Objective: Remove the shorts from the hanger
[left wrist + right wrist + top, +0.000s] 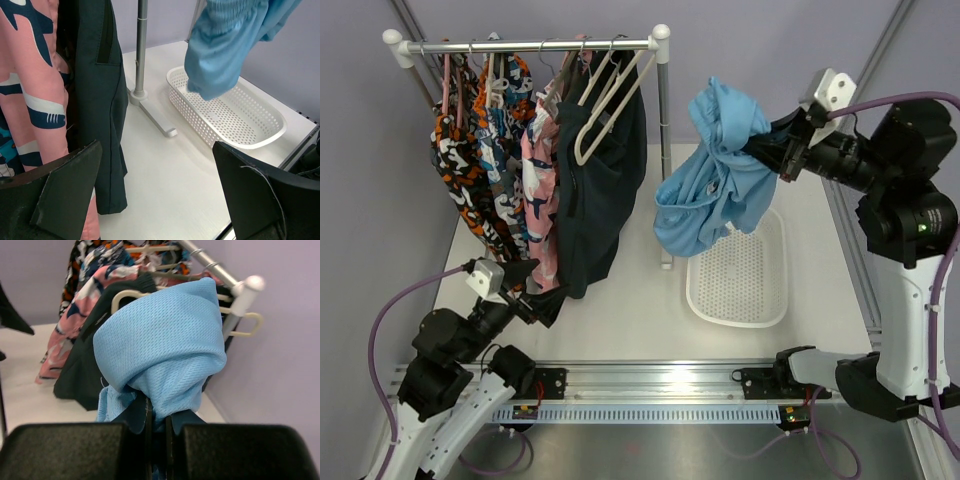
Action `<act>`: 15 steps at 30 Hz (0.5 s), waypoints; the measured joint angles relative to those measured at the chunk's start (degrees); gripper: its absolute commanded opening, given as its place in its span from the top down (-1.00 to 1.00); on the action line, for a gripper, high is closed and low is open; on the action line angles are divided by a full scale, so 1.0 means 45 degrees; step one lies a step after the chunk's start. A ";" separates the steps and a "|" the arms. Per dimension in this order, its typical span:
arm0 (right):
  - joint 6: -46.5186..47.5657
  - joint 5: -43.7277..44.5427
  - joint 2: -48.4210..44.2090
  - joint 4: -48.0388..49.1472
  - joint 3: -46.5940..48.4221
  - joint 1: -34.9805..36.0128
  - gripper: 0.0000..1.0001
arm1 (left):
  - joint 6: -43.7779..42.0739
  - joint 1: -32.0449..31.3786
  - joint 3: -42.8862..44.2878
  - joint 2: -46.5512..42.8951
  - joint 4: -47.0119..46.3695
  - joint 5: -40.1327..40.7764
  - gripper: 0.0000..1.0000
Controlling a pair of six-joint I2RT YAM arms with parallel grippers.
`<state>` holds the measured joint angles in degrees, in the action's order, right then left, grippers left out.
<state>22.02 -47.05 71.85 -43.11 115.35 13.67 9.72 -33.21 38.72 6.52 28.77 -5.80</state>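
Observation:
My right gripper (765,148) (157,412) is shut on the light sky-blue shorts (715,180) (160,345), pinching a bunched fold. They hang free to the right of the rack, above the white basket (745,290) (240,120). The dark navy shorts (605,190) (100,100) hang on a hanger at the right end of the rail. In front of them hangs a bare cream hanger (605,110) (245,325). Low by the navy shorts' bottom hem, my left gripper (525,285) (157,150) is open with nothing between its fingers.
Pink patterned (538,190) (35,90) and orange-black-white patterned garments (460,170) fill the left of the rail (530,45). The rack's post (665,150) and foot (155,117) stand between the navy shorts and the basket. Purple walls close in behind and on both sides.

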 measured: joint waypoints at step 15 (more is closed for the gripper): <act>-0.1180 0.0578 -0.1277 0.0889 -0.2671 -0.2186 1.00 | 0.0000 0.0000 0.0000 -0.0452 0.0005 0.0000 -0.98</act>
<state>16.71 -44.45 66.11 -39.11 103.33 3.84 9.72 -33.21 38.72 4.49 28.80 -5.80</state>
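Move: The blue shorts are already in the right hand; the white basket they are taken to lies about 50 cm below it, level in reach and some 6 cm to the right. The rack foot sits about 6 cm ahead, 9 cm left and 52 cm down; the dark shorts hang roughly 7 cm ahead, 20 cm left and 20 cm lower. From the left hand, the basket is about 10 cm ahead, 34 cm right and 25 cm below. The bunched blue shorts stay pinched in the right fingers and are carried about 5 cm right and half as far forward, away from the rack and over the basket, the hand turning some 10 degrees clockwise. It first rises about 3 cm, then reverses and quickly sinks some 7 cm towards the basket. ##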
